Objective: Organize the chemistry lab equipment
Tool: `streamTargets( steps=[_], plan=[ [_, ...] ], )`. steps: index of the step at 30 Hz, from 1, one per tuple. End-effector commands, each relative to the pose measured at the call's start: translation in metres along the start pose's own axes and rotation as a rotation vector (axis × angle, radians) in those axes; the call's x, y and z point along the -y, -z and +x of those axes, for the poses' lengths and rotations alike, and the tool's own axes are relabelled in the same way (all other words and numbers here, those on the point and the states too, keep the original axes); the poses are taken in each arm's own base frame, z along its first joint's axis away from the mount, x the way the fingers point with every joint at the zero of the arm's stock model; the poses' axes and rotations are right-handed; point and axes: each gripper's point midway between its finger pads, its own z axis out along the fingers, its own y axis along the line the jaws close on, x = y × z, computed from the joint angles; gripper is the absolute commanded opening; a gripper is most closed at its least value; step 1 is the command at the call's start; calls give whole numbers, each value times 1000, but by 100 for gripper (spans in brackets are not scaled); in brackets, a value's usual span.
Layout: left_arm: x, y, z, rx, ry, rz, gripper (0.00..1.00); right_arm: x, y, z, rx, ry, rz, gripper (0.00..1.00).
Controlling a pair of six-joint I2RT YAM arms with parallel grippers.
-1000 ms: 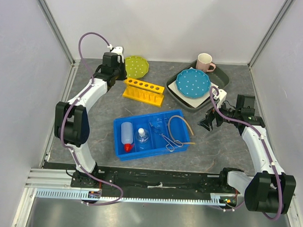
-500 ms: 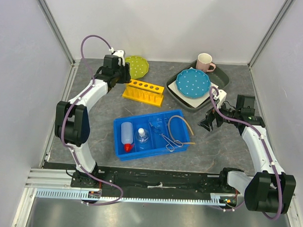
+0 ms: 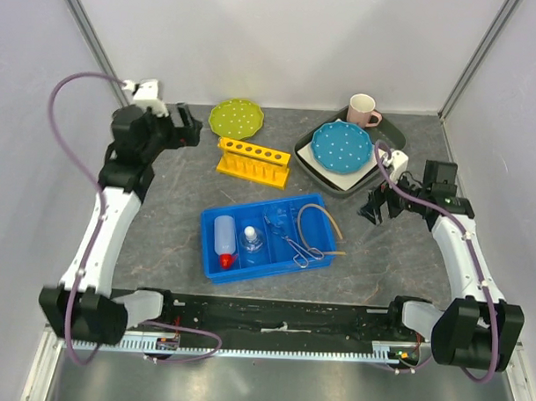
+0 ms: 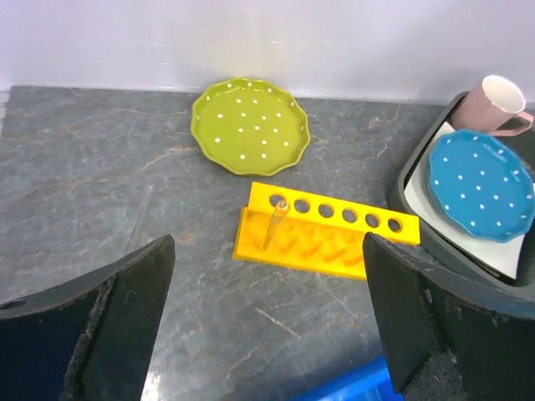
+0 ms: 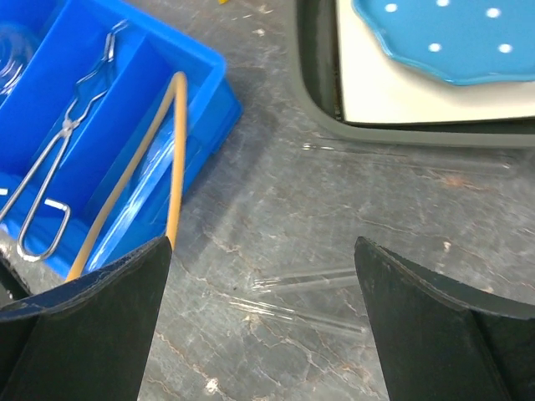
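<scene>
The blue tray (image 3: 266,253) holds the white squeeze bottle (image 3: 223,238), the clear flask (image 3: 251,242), the metal tongs (image 3: 297,245) (image 5: 58,159) and the tan tubing (image 3: 324,222) (image 5: 171,142), whose loop reaches over the tray's right wall. My left gripper (image 3: 187,127) (image 4: 267,326) hangs open and empty to the left of the yellow rack (image 3: 254,160) (image 4: 326,230). One glass tube (image 4: 274,224) stands in the rack's leftmost hole. My right gripper (image 3: 373,209) (image 5: 263,326) is open above two clear glass tubes (image 5: 309,280) lying on the table right of the tray.
A third glass tube (image 5: 401,154) lies along the grey tray (image 3: 389,134). That tray carries the blue dotted plate (image 3: 342,146) (image 4: 481,184) and the pink mug (image 3: 363,108) (image 4: 500,104). The green dotted plate (image 3: 236,118) (image 4: 251,125) sits behind the rack.
My left gripper opened wide and drew back to the left, away from the rack, as its arm swung out. The right arm barely shifted.
</scene>
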Motion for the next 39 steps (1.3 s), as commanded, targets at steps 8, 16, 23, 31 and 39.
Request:
streamTargets(
  steps=[8,16,23,31,39],
  plan=[
    [9,87,112,-112,93,143,99,34,14,26,-304,-275,128,98],
    [3,105,138,-106,71,116,98,77,-13,24,-249,-548,303,94],
    [-1,106,135,-92,53,96,98,122,-29,28,-256,-648,403,61],
    [-5,106,135,-90,50,77,96,150,-64,37,-260,-830,425,51],
    [-7,101,140,-114,54,67,96,154,-95,34,-263,-892,379,45]
  ],
)
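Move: The test tube lying along the tray's near-right rim is about 15 cm ahead of my right hand, 8 cm right and 14 below. From that hand, two loose tubes lie roughly 3 cm ahead and 5 right, the tray's middle about 22 straight ahead, and the blue bin's middle some 28 left and 6 back. From my empty left hand, the rim tube is around 56 cm right and 2 ahead, the yellow rack some 13 right and 7 ahead. I send my right hand forward about 12 cm, sinking some 11 and easing right, past the two loose tubes towards the tube at the tray rim. I tip it steeply down, turn it clockwise about 40 degrees, and bring the fingers to half open, touching nothing. My wide-open left hand draws back some 14 cm and sinks towards the bin's left end, then waits. ##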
